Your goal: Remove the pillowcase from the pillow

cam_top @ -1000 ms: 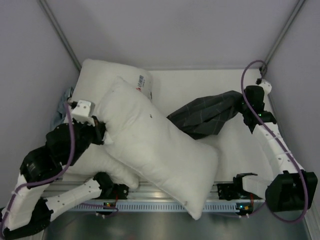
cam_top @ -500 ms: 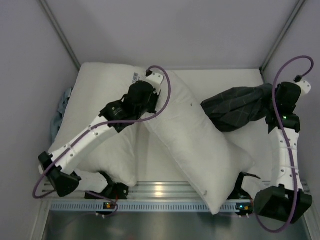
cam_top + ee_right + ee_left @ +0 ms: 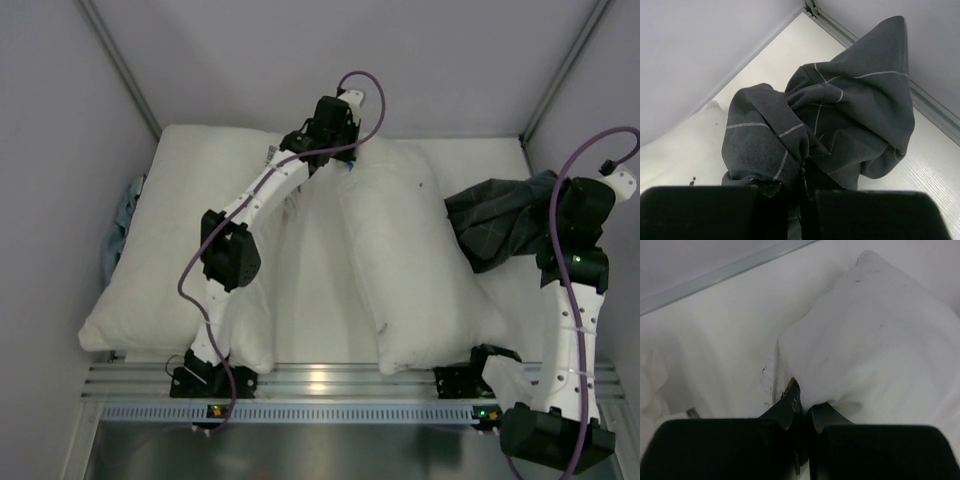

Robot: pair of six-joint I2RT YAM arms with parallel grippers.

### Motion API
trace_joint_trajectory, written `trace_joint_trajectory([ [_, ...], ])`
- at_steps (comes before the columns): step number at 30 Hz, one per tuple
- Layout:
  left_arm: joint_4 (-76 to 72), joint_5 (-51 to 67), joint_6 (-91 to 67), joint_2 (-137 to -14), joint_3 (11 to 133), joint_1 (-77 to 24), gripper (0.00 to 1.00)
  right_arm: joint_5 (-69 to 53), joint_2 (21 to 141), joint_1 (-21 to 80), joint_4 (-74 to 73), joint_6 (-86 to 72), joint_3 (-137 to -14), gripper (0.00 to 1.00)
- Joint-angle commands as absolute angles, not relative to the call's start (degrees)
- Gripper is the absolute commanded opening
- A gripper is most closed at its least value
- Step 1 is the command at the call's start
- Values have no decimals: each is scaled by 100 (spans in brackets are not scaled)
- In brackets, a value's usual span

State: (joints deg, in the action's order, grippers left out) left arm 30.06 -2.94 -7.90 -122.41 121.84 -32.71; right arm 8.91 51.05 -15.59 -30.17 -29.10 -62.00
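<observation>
The plain white pillow (image 3: 410, 270) lies lengthwise in the middle, with its dark speck (image 3: 422, 183) near the far end. My left gripper (image 3: 346, 163) is shut on the pillow's far left corner; in the left wrist view the gripper (image 3: 804, 402) pinches a fold of the white pillow (image 3: 875, 340). The dark grey checked pillowcase (image 3: 500, 225) is bunched up at the pillow's right edge, outside it. My right gripper (image 3: 553, 235) is shut on the pillowcase; in the right wrist view the gripper (image 3: 805, 172) holds the crumpled pillowcase (image 3: 850, 110), and the pillow (image 3: 680, 150) shows at the left.
A second white pillow (image 3: 160, 270) with a printed label (image 3: 272, 152) fills the left side. A pale blue cloth (image 3: 120, 215) sticks out at the left wall. Grey walls close in the far and both sides. A metal rail (image 3: 320, 380) runs along the near edge.
My left arm has reached far and swung the pillow's corner back and right, so the pillow lies straighter. My right gripper has pulled the pillowcase farther right, away from the pillow.
</observation>
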Motion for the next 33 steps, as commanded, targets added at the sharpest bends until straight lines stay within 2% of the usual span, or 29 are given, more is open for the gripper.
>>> trace_joint_trajectory([
  [1,2672,588,-1055,-12909,13725,-3226,0,1002,5089,-1696,-3085,-2848,-6460,0],
  [3,2663,755,-1142,-13287,14366,-3147,0,1080,5176,-1723,-3067,-2874,-6434,0],
  [5,2619,896,-1387,-13307,14388,-2980,0,1160,5290,-1731,-3067,-2874,-6390,0],
  [6,2593,923,-1476,-13185,14179,-2927,4,1195,5422,-1740,-3067,-2857,-6294,0],
  [7,2549,958,-1546,-13070,13977,-2848,13,1213,5475,-1749,-3050,-2839,-6232,0],
  [9,2339,1019,-1722,-12668,13494,-2786,37,1169,5615,-1767,-2893,-2839,-5935,2],
  [10,2294,1020,-1749,-12526,13065,-2777,76,1099,5660,-1767,-2831,-2813,-5837,22],
  [11,2294,950,-1749,-12394,12887,-2769,97,1003,5799,-1775,-2769,-2717,-5749,35],
  [13,2294,871,-1793,-11928,12300,-2769,99,713,6028,-1784,-2864,-2602,-5678,58],
  [15,2294,870,-1863,-11455,11929,-2777,99,1138,6389,-1697,-3171,-2505,-5852,67],
  [18,2285,923,-1899,-10849,11313,-2830,99,2210,6539,-1477,-3725,-2461,-6160,74],
  [20,2294,940,-1863,-10548,10919,-2918,99,2346,6469,-1302,-3823,-2278,-6266,78],
  [23,2294,1195,-1881,-9994,10557,-3058,99,2452,6223,-1266,-3867,-2198,-6354,99],
  [29,2250,1169,-1951,-8546,9144,-3427,99,2549,5749,-1213,-4095,-2154,-6407,100],
  [33,2083,1239,-2109,-7615,8317,-3437,99,1882,5520,-1178,-4122,-2170,-6346,99],
])
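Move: Beside the right wall, the right hand still holds the stripped pillowcase; the bare table patch where it will go lies about 4 cm ahead, 6 cm left and 24 cm below, with the bared pillow's middle roughly 25 cm left and level. The left hand still pinches that pillow's far left corner, its middle some 20 cm back and 15 cm right; the other white pillow is about 19 cm back, 38 cm left. Nudging the held corner some 4 cm forward and right, the left hand then opens wide, lets go while swinging left, and draws back about 20 cm, rising some 11 cm. The right hand sinks about 13 cm towards the table, tipping down some 25 degrees and opening on the way to release the pillowcase, then lifts about 7 cm, empty. ##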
